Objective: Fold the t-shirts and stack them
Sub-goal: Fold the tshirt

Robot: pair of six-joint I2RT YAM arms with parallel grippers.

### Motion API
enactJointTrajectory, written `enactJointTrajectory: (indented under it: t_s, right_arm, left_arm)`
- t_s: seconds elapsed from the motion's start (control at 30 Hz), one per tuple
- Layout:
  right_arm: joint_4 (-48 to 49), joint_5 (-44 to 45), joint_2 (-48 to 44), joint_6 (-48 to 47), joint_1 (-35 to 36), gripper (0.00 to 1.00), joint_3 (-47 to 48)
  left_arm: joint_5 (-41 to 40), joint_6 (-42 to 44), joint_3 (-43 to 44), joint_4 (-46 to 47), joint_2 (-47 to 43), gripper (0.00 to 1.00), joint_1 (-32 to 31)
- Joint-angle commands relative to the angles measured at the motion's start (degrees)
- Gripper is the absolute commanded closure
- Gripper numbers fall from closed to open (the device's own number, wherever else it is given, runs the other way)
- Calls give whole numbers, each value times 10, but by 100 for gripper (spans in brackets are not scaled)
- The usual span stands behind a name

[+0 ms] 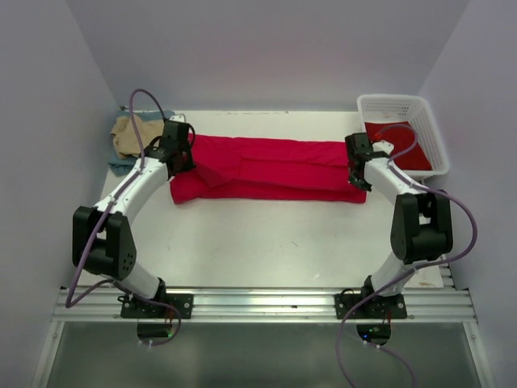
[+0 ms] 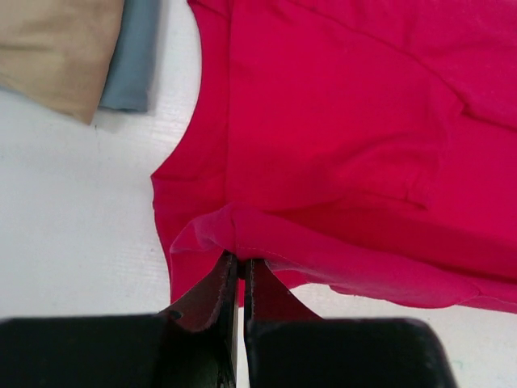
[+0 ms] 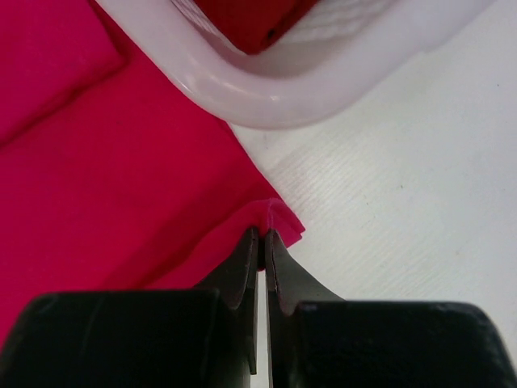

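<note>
A bright red t-shirt [image 1: 266, 167] lies folded into a long strip across the far half of the table. My left gripper [image 1: 179, 158] is shut on its left end; the left wrist view shows the jaws [image 2: 241, 260] pinching a raised fold of red cloth [image 2: 339, 137]. My right gripper [image 1: 358, 171] is shut on the strip's right corner, pinched between the fingers [image 3: 264, 234] in the right wrist view. A tan shirt [image 1: 133, 133] and a blue-grey shirt [image 1: 121, 166] lie stacked at the far left, also seen in the left wrist view [image 2: 56, 48].
A white lattice basket [image 1: 428, 121] stands at the far right with another red shirt [image 1: 400, 149] inside; its rim [image 3: 266, 93] is just beyond my right gripper. Grey walls enclose the table on three sides.
</note>
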Motion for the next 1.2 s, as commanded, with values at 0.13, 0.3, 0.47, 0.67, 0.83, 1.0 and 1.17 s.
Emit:
enactJointTrajectory:
  t_s: [0.13, 0.3, 0.47, 0.67, 0.83, 1.0, 1.17]
  right_arm:
    - [-6, 33, 30, -14, -7, 100, 103]
    - [-18, 32, 82, -22, -12, 100, 167]
    - [-20, 17, 135, -29, -17, 100, 209]
    - [-21, 4, 196, -33, -23, 100, 262]
    - [-17, -2, 231, -36, -24, 100, 293]
    - [-8, -1, 251, -39, -26, 100, 313]
    - [16, -24, 248, -42, -25, 70, 311]
  left_arm:
    - [7, 27, 60, 52, 66, 100, 24]
    - [22, 28, 99, 59, 110, 100, 39]
    - [25, 38, 152, 55, 164, 100, 46]
    - [33, 47, 199, 59, 211, 100, 56]
    - [45, 48, 237, 65, 250, 100, 63]
    - [48, 48, 270, 80, 289, 100, 69]
    - [20, 18, 265, 137, 310, 22, 71]
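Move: Both grippers hold the red t-shirt's lifted near edge, which goes to its far edge. The far-left corner lies about 14 cm ahead of the left gripper, 1 cm to its right and 10 cm below, with the tan-and-blue stack 12 cm ahead and 18 cm left of that gripper, 9 cm below. From the right gripper, the far-right corner is roughly 14 cm ahead, 2 cm left and 4 cm below; the white basket's middle is 18 cm ahead, 17 cm right, level in height. Carry the pinched edge forward with both grippers over the red t-shirt to its far side, the left about 13 cm while sinking some 6 cm, the right about as far, rising a little first and then coming down beside the basket. Keep the pinch until the very end, then open the left fingers well and start opening the right ones. ##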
